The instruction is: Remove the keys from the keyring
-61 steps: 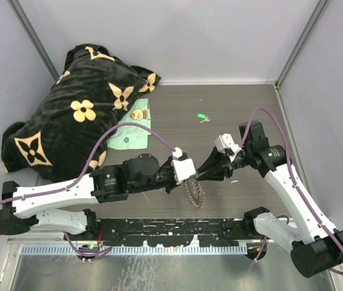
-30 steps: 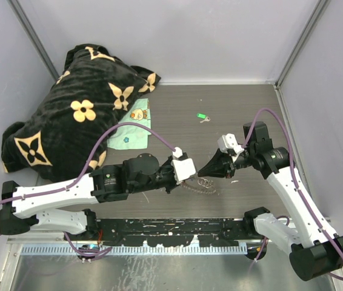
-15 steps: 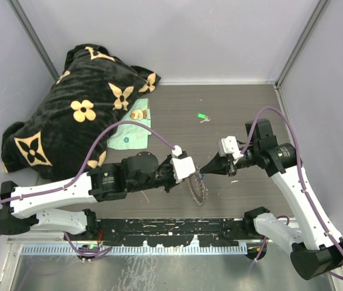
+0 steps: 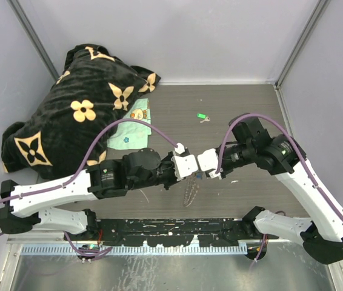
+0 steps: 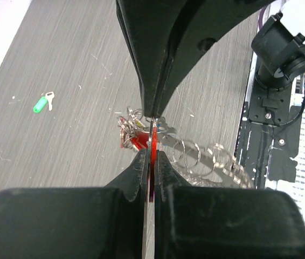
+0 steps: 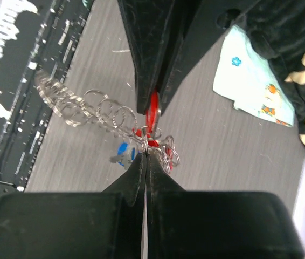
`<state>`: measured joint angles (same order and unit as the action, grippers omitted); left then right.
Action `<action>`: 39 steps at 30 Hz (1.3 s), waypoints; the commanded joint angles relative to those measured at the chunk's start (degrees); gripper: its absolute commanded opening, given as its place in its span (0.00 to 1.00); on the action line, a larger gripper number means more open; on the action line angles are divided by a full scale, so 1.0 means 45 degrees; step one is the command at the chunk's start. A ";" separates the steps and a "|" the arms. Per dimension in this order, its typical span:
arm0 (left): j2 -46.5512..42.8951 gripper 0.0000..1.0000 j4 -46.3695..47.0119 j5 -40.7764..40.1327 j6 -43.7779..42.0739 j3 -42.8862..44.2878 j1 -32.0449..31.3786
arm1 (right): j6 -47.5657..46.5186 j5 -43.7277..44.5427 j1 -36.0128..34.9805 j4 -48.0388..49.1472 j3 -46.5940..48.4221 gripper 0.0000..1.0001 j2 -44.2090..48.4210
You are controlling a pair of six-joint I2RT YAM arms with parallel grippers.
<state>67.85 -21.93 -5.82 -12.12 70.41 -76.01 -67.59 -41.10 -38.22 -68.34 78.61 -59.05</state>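
My left gripper is shut on a key's red plastic tag, which stands edge-on between its jaws. Facing it tip to tip, my right gripper is shut on a small wire ring in the bunch of keys. A blue-tagged key hangs beside that bunch. The keyring, a chain of linked loops, dangles below both grippers and trails off in the wrist views. From above, the left gripper and the right gripper meet over the front middle of the table.
A loose green-tagged key lies further back on the grey table. A black flowered blanket fills the back left, with a pale green cloth at its edge. Walls close three sides; a black rail runs along the front.
My right gripper has closed and turned, right at the left gripper's tips. The keyring has swung and now hangs nearly edge-on. The left gripper has kept its grip.
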 commanded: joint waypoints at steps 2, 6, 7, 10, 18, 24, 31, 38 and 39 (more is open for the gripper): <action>0.0045 0.00 0.1253 -0.0098 -0.0145 0.0550 -0.0024 | -0.0384 0.3388 -0.0938 -0.1181 0.1383 0.01 -0.0728; 0.0073 0.00 0.1749 -0.0095 0.0004 0.0235 -0.0024 | -0.0148 0.4241 -0.1672 -0.1585 0.1456 0.01 -0.1029; 0.0062 0.00 0.1896 -0.0102 0.0043 0.0122 -0.0024 | -0.0103 0.4184 -0.1716 -0.1574 0.1408 0.01 -0.0996; 0.0056 0.00 0.2278 -0.0073 0.0151 -0.0145 -0.0024 | 0.0074 0.3531 -0.1723 -0.1444 0.1331 0.01 -0.0774; -0.0251 0.00 0.2871 0.0122 0.0538 -0.0817 -0.0024 | 0.0436 0.0809 -0.0619 -0.1001 0.0945 0.01 -0.0106; -0.0638 0.00 0.2817 0.0245 0.0499 -0.1034 -0.0024 | 0.2080 -0.1886 0.1346 0.1399 -0.1280 0.17 0.0810; -0.0814 0.00 0.2611 0.0334 0.0227 -0.1031 -0.0022 | 0.2931 -0.3584 0.2744 0.2334 -0.1803 0.27 0.0780; -0.1044 0.00 0.2531 0.0327 0.0057 -0.1071 -0.0018 | 0.3009 -0.5195 0.3416 0.2399 -0.2036 0.33 0.0488; -0.1078 0.00 0.2535 0.0324 0.0057 -0.1108 -0.0018 | 0.3009 -0.5350 0.3446 0.2411 -0.2151 0.33 0.0502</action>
<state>66.32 -15.70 -4.69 -11.18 64.69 -76.20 -55.24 -57.89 -23.59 -59.94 69.69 -56.64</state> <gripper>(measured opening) 0.024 0.320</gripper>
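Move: The right hand already pinches the keyring's wire, with the red key held in the left fingers about 3 cm to its left and 1 cm higher. The blue key dangles roughly 2 cm back and 3 cm below the right hand. From the left hand, the red key sits about 1 cm to the right at its fingertips, and the keyring's hanging coil lies some 5 cm back, 1 cm right and 4 cm down. Right hand tugs the wire about 2 cm right, dips some 3 cm, lets go; left keeps the red key. ##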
